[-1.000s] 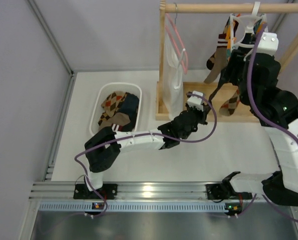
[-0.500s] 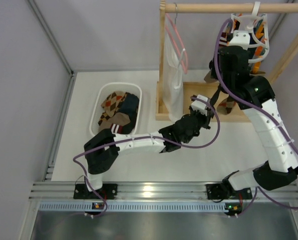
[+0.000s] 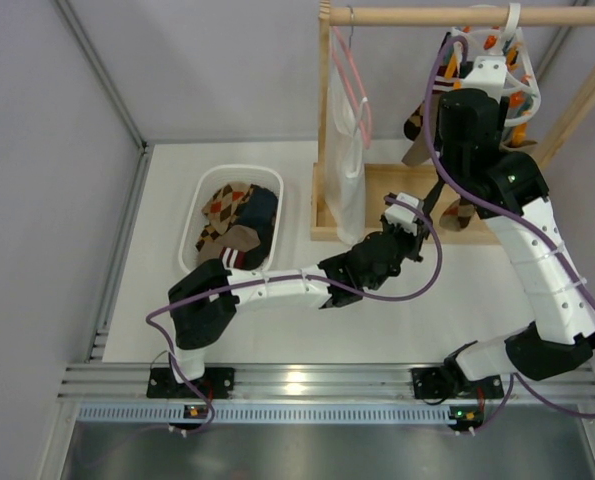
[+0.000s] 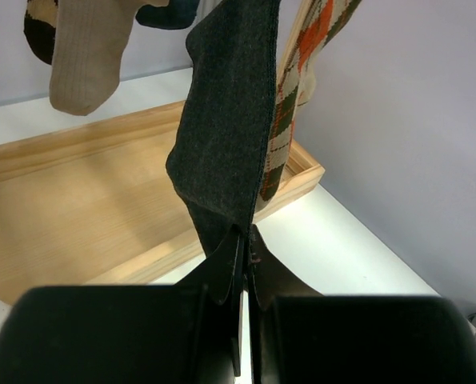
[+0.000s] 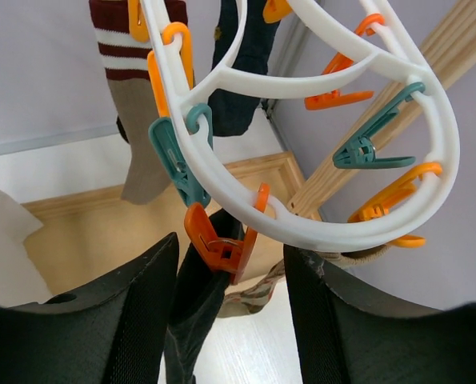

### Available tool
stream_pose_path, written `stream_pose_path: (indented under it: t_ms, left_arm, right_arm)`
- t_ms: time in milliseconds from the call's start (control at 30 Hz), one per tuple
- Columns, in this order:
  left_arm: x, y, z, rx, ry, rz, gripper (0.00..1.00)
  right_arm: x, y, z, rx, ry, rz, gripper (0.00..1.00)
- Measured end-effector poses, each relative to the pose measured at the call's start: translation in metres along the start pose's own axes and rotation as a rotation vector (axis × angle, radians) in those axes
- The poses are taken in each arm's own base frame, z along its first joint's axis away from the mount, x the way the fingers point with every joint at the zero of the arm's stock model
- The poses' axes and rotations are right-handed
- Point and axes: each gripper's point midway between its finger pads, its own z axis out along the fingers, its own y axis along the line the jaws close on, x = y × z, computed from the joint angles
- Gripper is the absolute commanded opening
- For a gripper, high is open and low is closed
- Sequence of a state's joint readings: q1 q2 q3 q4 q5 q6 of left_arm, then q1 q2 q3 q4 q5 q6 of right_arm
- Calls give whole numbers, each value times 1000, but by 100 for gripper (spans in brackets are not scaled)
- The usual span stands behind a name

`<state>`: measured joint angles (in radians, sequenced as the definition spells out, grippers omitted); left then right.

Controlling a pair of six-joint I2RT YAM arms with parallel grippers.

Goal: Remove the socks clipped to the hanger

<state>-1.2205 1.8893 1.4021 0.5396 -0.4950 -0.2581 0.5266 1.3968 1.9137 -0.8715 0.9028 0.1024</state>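
Note:
The white ring hanger hangs from the wooden rod, also visible as hanger from above. An orange clip on the ring holds a dark sock. My right gripper is open, one finger on each side of that clip with gaps showing. My left gripper is shut on the lower end of the dark sock, which is pulled taut. An argyle sock hangs just behind it. A taupe sock with a striped cuff is still clipped.
A white basket on the left holds several socks. A white cloth bag hangs on a pink wire hanger at the rack's left post. The rack's wooden base tray lies under the socks. A wall stands close on the right.
My right arm shifted slightly left at the hanger and its jaws narrowed around the orange clip. The left gripper kept hold of the dark sock and shifted slightly right.

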Motion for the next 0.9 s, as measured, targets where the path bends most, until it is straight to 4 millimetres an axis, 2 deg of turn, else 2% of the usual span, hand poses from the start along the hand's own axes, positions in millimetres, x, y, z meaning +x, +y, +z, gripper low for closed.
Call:
stream_pose_path:
  t_ms: [300, 567, 633, 867, 900]
  left_arm:
    - [1, -4, -2, 8, 2, 6, 0]
    - [1, -4, -2, 8, 2, 6, 0]
    - [1, -4, -2, 8, 2, 6, 0]
    - [1, -4, -2, 7, 2, 5, 0]
    - [1, -4, -2, 7, 2, 5, 0]
  right_arm:
    - [-7, -12, 7, 47, -21, 4, 44]
    - [-2, -10, 13, 59, -21, -7, 29]
    - [-2, -10, 13, 58, -21, -10, 21]
    - [0, -8, 14, 54, -24, -9, 11]
    - [1, -8, 15, 52, -24, -10, 6]
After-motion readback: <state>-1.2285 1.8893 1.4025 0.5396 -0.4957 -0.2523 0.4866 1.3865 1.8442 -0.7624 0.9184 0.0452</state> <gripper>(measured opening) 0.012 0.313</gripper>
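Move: The orange clip holding the black sock sits between the right hand's open fingertips, about 1 cm ahead and 1 cm to the right, roughly level. From that hand, a teal clip is some 4 cm ahead, 3 cm left and 2 cm up, and the striped sock hangs roughly 10 cm ahead and 5 cm left. From the left hand, closed on the black sock's lower part, the orange clip is about 8 cm ahead, 8 cm right and 17 cm up. Right hand eases about 1.5 cm right and 1 cm forward, pinching the orange clip; left keeps the sock still. ##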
